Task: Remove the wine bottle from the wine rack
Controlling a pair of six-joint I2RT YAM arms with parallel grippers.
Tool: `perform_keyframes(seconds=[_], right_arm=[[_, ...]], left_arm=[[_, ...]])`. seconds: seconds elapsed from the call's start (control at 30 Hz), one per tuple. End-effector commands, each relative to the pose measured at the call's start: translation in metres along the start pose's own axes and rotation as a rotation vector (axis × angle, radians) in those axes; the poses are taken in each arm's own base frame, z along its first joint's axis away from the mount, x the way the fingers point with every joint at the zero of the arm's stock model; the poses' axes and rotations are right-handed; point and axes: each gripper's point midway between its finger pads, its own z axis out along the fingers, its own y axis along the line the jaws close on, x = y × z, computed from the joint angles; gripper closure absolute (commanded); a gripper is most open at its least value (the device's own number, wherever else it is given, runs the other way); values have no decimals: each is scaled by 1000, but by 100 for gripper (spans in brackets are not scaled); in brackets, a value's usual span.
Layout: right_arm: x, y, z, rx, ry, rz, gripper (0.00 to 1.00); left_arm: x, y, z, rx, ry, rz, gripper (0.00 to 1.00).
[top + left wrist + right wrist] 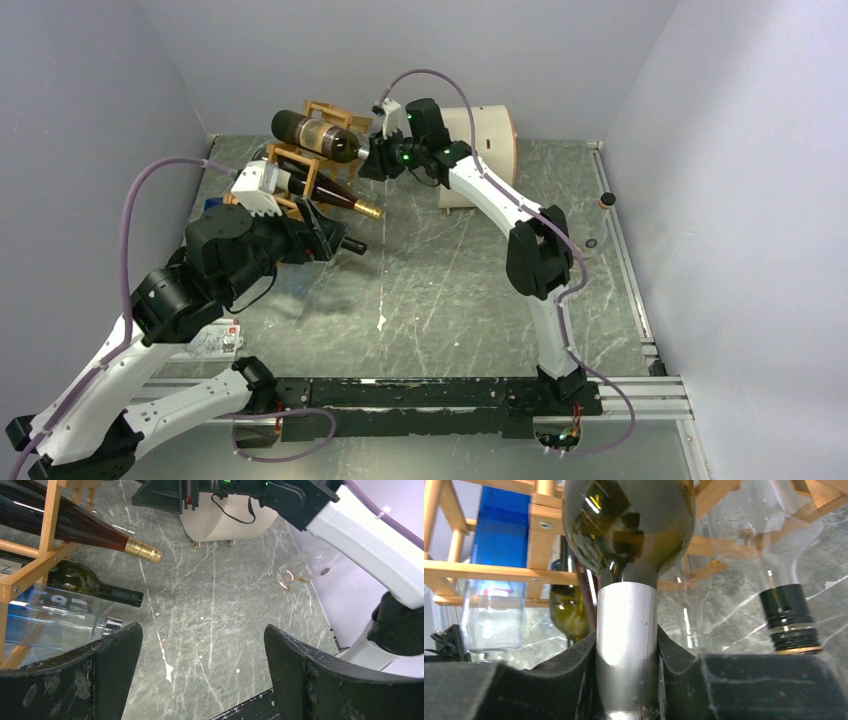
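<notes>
The wine rack is an orange-brown stick frame at the back left, and several bottles lie in its cells. On its top cell lies the wine bottle, dark green with a tan label. My right gripper is shut on its neck. The right wrist view shows the silver foil neck clamped between my fingers, with the bottle's shoulder and rack sticks beyond. My left gripper hovers open in front of the rack's lower cells, and the left wrist view shows only table between its fingers.
In the rack are a dark bottle with a gold cap, a green one with a black cap and a clear blue one. A cream drum stands behind the right arm. A clear glass lies near the right wall.
</notes>
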Motion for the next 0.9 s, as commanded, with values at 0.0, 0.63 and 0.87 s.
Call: perform_keyframes(seconds=[0.0,0.63,0.87], right_arm=[[-3,2,5,-139,16,-124,90],[-4,-56,17,351,157,-441,3],[-17,-54,6,395,172,-540,0]], left_arm=[[-5,-4,-3,21,-17,-6,5],[-10,2,-7,-3,-41,8,5],[-12,3,-10,-1,-53,5,5]])
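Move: At the neck of the green wine bottle on the rack's top tier, the right fingers already hold the silver foil; the bottle's middle lies about 9 cm to the left, 3 cm ahead and roughly level. The gold-capped bottle sits one tier lower, some 12 cm left and 5 cm back, and the white drum about 24 cm right and 3 cm ahead, lower down. From the idle left hand, the wine bottle is around 24 cm ahead, 4 cm left and 13 cm below. Still pinching the foil neck, the right hand eases about 4 cm down and some 2 cm forward, setting the bottle down towards the rack. Its fingers then open wide and let go, and it shifts another 3 cm forward and 2 to 3 cm up around the neck, the wrist turning some 30 degrees so the fingers point more forward and down. ##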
